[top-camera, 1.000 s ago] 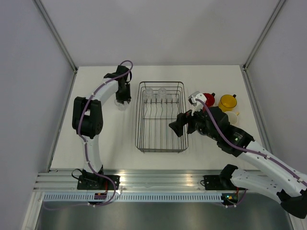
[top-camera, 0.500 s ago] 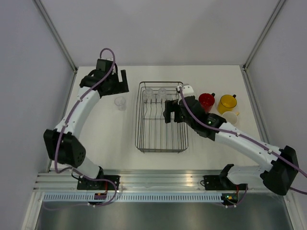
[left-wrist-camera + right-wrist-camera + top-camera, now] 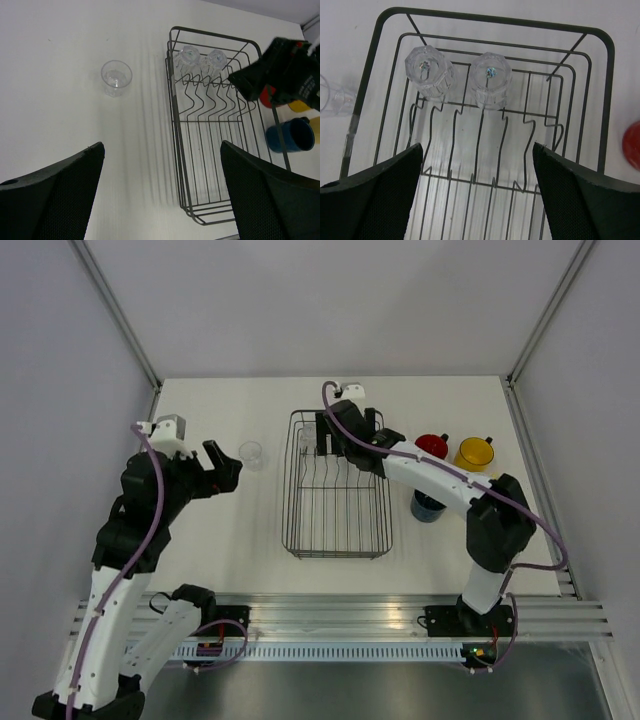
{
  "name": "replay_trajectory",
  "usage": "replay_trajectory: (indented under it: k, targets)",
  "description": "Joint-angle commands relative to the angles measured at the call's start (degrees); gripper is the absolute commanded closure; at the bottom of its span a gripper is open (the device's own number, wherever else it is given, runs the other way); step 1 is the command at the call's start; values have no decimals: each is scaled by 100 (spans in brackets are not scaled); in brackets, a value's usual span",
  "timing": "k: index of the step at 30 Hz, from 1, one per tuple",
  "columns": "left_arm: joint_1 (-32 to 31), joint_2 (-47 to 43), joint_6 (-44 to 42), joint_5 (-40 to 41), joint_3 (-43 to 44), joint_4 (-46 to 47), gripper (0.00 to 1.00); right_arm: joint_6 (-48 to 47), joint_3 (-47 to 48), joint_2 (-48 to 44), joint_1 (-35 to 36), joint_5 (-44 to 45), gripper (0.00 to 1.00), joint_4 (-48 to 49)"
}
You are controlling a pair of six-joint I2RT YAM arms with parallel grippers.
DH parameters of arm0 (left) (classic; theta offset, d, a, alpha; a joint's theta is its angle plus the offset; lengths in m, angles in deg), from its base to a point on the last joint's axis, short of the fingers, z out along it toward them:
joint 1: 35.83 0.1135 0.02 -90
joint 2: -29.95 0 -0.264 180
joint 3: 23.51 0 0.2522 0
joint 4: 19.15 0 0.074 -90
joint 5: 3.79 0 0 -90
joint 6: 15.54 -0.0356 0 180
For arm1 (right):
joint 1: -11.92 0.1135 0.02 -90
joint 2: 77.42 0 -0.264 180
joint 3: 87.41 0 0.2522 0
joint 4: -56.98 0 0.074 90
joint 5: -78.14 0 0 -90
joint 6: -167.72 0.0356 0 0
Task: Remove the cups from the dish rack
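The dark wire dish rack [image 3: 335, 530] sits mid-table and holds two clear tumblers upside down at its far end [image 3: 429, 71] [image 3: 491, 79]. My right gripper [image 3: 347, 435] [image 3: 476, 146] hovers open just above them, nothing between its fingers. A third tumbler [image 3: 252, 453] [image 3: 116, 77] stands upright on the table left of the rack. My left gripper [image 3: 222, 468] [image 3: 161, 150] is open and empty, raised near-left of that tumbler. Right of the rack stand a red mug [image 3: 432, 447], a yellow mug [image 3: 474, 453] and a dark blue mug [image 3: 428, 506].
The right arm's forearm [image 3: 440, 480] crosses above the table between the rack and the mugs. White walls and metal posts enclose the table on three sides. The rack's near half [image 3: 210, 165] holds only bare tines.
The left gripper opened, left the tumbler on the table and drew back toward the near left. The right gripper swung from the rack's right side to its far end, uncovering the blue mug.
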Motion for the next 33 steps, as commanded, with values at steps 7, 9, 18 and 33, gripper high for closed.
replay_trajectory:
  k: [7,9,18,33]
  targets:
    - [-20,-1098,-487,92,-1235,307,0,-209,1729,1527,-389,191,14,-614]
    - [-20,-1160,-451,22,-1445,483,0,-227,2045,1843,-468,165,16,-753]
    - [-20,-1037,-548,-242,-1464,483,0,-324,2898,2670,-706,24,22,-1053]
    - [-20,-1002,-574,-400,-1490,492,0,-350,2978,2988,-741,-47,54,-1106]
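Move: The clear cup on the right of the rack's far row, next for the right hand, lies about 10 cm ahead of it, in line with it sideways, and 11 cm lower. The other clear cup in the rack stands some 7 cm to its left; the clear cup on the table is 5 cm ahead and 20 cm left of the hand, the red cup 7 cm ahead and 21 cm right. From the left hand the aimed-at cup is roughly 23 cm ahead, 24 cm right and 24 cm down. Forward about 10 cm over the rack, already sinking, then almost straight down, some 10 cm lower in all, the right hand settles over the right-hand clear cup, its wrist tipping and rolling a little. The open fingers narrow on the way and pinch the cup from both sides. Meanwhile the left hand, still open and empty, sinks about 6 cm and draws back slightly. ##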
